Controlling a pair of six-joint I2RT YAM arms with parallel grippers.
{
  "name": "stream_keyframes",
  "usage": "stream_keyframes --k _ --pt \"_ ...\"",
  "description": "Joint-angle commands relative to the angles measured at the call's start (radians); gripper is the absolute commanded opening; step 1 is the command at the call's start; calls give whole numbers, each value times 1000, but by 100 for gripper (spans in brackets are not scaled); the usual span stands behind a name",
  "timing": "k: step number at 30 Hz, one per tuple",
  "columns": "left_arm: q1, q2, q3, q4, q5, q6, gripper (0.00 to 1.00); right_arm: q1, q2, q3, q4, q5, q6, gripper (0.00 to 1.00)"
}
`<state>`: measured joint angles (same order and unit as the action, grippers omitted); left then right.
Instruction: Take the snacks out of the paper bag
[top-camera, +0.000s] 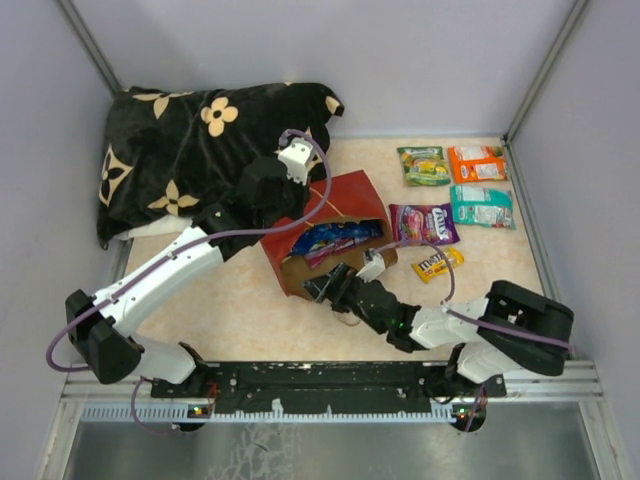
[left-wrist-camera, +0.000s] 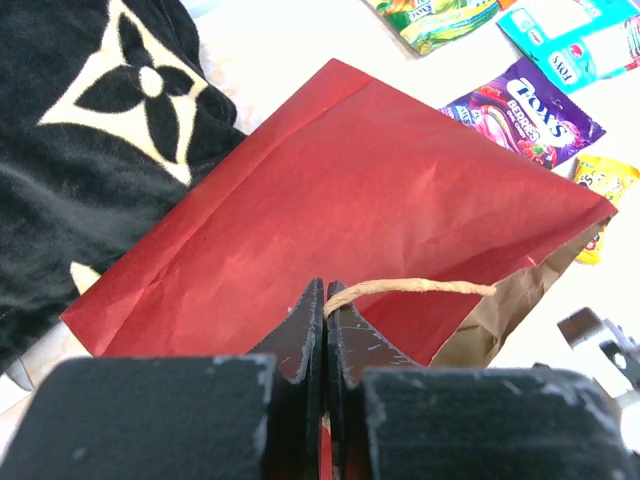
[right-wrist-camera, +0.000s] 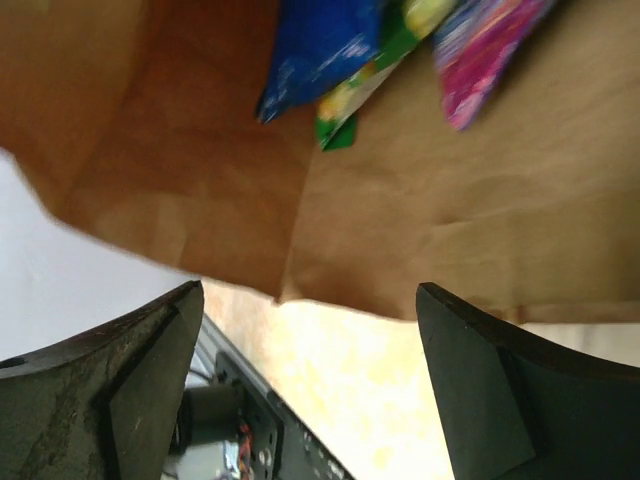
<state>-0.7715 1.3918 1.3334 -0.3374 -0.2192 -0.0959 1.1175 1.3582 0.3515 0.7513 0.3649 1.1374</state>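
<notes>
The red paper bag (top-camera: 345, 200) lies on its side in the middle of the table, brown mouth facing the near edge. My left gripper (top-camera: 298, 212) (left-wrist-camera: 325, 295) is shut on its thin twine handle (left-wrist-camera: 420, 288), over the red side (left-wrist-camera: 380, 190). My right gripper (top-camera: 325, 287) (right-wrist-camera: 310, 288) stands open at the bag's mouth, nothing between its fingers. Inside on the brown paper (right-wrist-camera: 450, 200) lie a blue packet (top-camera: 335, 240) (right-wrist-camera: 320, 50), a green one (right-wrist-camera: 350, 110) and a pink one (right-wrist-camera: 480, 50). On the table to the right lie green (top-camera: 424, 165), orange (top-camera: 477, 163), teal (top-camera: 481, 205), purple (top-camera: 424, 223) and yellow M&M's (top-camera: 438, 264) packets.
A black flower-patterned pillow (top-camera: 190, 150) (left-wrist-camera: 90, 150) fills the far left corner, touching the bag's back. Grey walls with metal rails close in the table on three sides. The arms' base rail (top-camera: 330, 385) runs along the near edge.
</notes>
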Motion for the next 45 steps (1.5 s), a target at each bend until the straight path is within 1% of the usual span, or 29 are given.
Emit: stream_keyframes --k 1,3,5,8,10,12,13,16,17,21,24,27,30,36,38,45 --pt "17 -33 -3 38 25 -16 0 -128 83 -61 337 -18 188 84" --pt "21 -36 -4 39 38 -19 0 -203 126 -97 449 -56 232 78" --pt "28 -37 -3 39 44 -19 0 -251 168 -103 503 -69 267 72" --pt "43 -40 -3 41 60 -28 0 -265 203 -62 468 -34 286 62" --pt "54 -40 -6 44 78 -36 0 -266 232 -36 429 1 323 57" --pt "63 -38 -8 45 94 -41 0 -266 262 -21 427 38 352 50" --pt "65 -35 -8 46 100 -41 0 -265 272 -11 397 54 374 47" --pt "68 -29 -4 44 109 -43 0 -266 257 46 191 86 417 48" --pt "68 -29 -4 42 114 -46 0 -262 253 63 149 95 417 48" --pt "80 -30 -3 43 140 -55 0 -261 276 96 119 116 412 48" --pt "87 -30 -3 44 145 -59 0 -261 332 152 51 111 415 48" --pt "92 -30 -6 47 149 -61 0 -256 362 197 -12 90 434 50" --pt "96 -27 -8 49 151 -62 0 -246 368 207 -48 109 461 52" --pt "100 -19 -7 54 181 -65 0 -216 342 278 -264 166 476 52" --pt "102 -19 -7 52 182 -65 0 -207 347 293 -287 176 479 51" --pt "106 -24 -10 56 175 -64 0 -208 441 346 -270 163 499 50"
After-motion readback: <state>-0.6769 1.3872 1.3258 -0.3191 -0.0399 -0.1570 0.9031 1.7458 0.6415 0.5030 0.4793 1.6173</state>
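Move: The purple snack pack still in the paper bag lies about 12 cm ahead of the right hand, 3 cm to its right and 7 cm lower; the blue pack is just beyond, some 15 cm ahead and 2 cm right. On the table, the purple TOXS pack is roughly 18 cm ahead and 23 cm right, the yellow M&M's pack 9 cm ahead and 26 cm right. From the left hand, the bagged purple pack lies 3 cm back, 8 cm right and 24 cm down. Forward and a little right goes the right hand, quickly into the bag's mouth, then slower and downward towards the purple pack's near end, about 11 cm forward and 7 cm down in all. The wrist swings some 30 degrees clockwise and tips down while the fingers narrow to about half open. The left hand stays, still gripping the bag's handle. ##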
